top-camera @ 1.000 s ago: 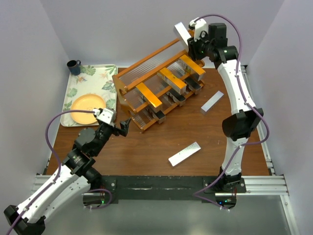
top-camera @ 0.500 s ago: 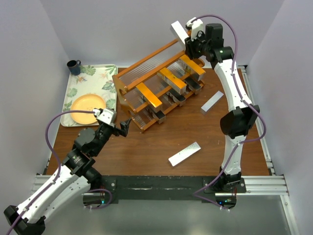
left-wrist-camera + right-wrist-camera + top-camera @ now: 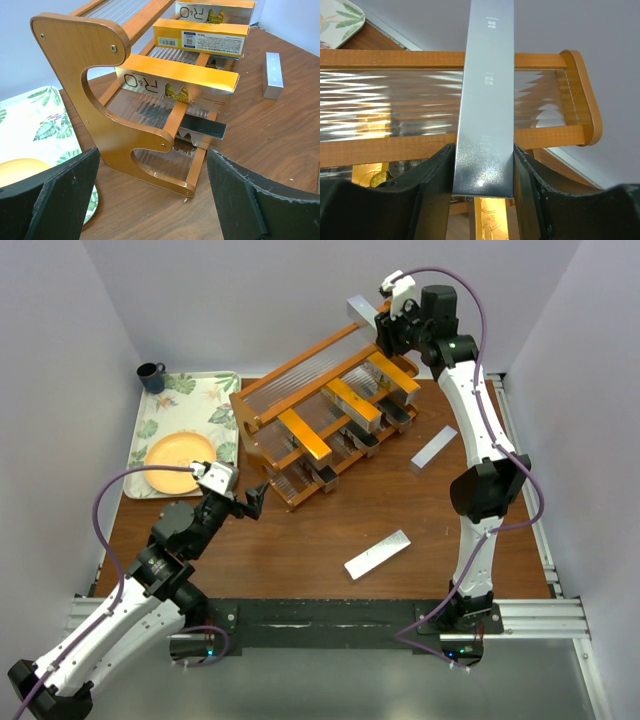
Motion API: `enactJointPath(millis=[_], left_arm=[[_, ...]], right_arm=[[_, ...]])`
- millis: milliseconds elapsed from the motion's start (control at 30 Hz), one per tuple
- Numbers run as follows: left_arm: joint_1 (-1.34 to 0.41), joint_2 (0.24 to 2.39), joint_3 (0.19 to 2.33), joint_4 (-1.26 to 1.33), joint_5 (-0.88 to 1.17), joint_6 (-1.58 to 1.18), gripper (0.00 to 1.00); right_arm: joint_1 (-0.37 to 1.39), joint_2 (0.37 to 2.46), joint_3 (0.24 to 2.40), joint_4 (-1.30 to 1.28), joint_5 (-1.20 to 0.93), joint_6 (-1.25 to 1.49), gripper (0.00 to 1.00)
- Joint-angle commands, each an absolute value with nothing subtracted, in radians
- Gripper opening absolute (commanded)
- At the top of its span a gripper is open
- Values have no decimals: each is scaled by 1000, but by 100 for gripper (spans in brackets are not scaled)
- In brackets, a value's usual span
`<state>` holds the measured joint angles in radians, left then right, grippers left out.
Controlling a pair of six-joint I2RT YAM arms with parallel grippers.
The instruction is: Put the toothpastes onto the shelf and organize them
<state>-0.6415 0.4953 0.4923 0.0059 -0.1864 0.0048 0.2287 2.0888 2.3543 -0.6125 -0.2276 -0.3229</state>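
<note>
The orange-brown shelf (image 3: 262, 398) stands at the table's middle back, with three orange-gold toothpaste cartons (image 3: 304, 434) on its middle tier and dark grey ones (image 3: 326, 473) on the lowest. My right gripper (image 3: 378, 325) has loosened around a silver toothpaste carton (image 3: 487, 95), which rests on the right end of the top tier (image 3: 395, 107). Two silver cartons lie on the table, one at the front middle (image 3: 378, 553) and one at the right (image 3: 434, 448). My left gripper (image 3: 253, 497) is open and empty, close to the shelf's left end panel (image 3: 95, 80).
A floral tray (image 3: 217, 400) with a yellow plate (image 3: 180, 455) lies at the left, a dark mug (image 3: 151, 375) behind it. Grey walls close in on the back and both sides.
My right gripper has carried the silver carton left, onto the top tier's right end. The left arm has not moved.
</note>
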Motion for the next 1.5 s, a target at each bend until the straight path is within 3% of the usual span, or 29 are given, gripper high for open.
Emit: enactJointPath(millis=[0, 200, 633, 1067, 1333, 1467], left_arm=[[-634, 489, 482, 51, -178, 26, 93], [-632, 492, 482, 49, -173, 26, 93], [-632, 494, 483, 49, -169, 28, 93], [-634, 500, 483, 51, -163, 31, 93], [-634, 483, 482, 55, -123, 32, 93], [-632, 479, 474, 75, -39, 35, 93]], right_arm=[[230, 2085, 2391, -563, -247, -328, 50], [229, 2088, 2388, -557, -230, -337, 50], [198, 2042, 2309, -511, -210, -341, 73], [190, 1974, 2246, -497, -261, -319, 79], [190, 1738, 2027, -462, -365, -239, 89], [190, 1548, 1745, -371, -387, -155, 92]])
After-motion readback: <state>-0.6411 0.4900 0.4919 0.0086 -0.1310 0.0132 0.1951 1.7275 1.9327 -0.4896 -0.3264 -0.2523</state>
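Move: Across the top rails lies the silver toothpaste box, its near end between the right fingers, its middle about 5 cm ahead, 2 cm left and 2 cm below. The shelf's right end panel is some 7 cm ahead and 4 cm right; the right-hand yellow box is about 7 cm back, 3 cm right and 14 cm below, the middle one 12 cm back and 5 cm left. From the left hand, the silver box is roughly 36 cm ahead, 24 cm right and 8 cm higher. Easing its half-open fingers wide on either side of the silver box's near end, the right hand first shifts about 2 cm right and a touch forward and down. It then draws straight back some 9 cm, faster and faster, rising about 4 cm, clear of the box and the top shelf. ##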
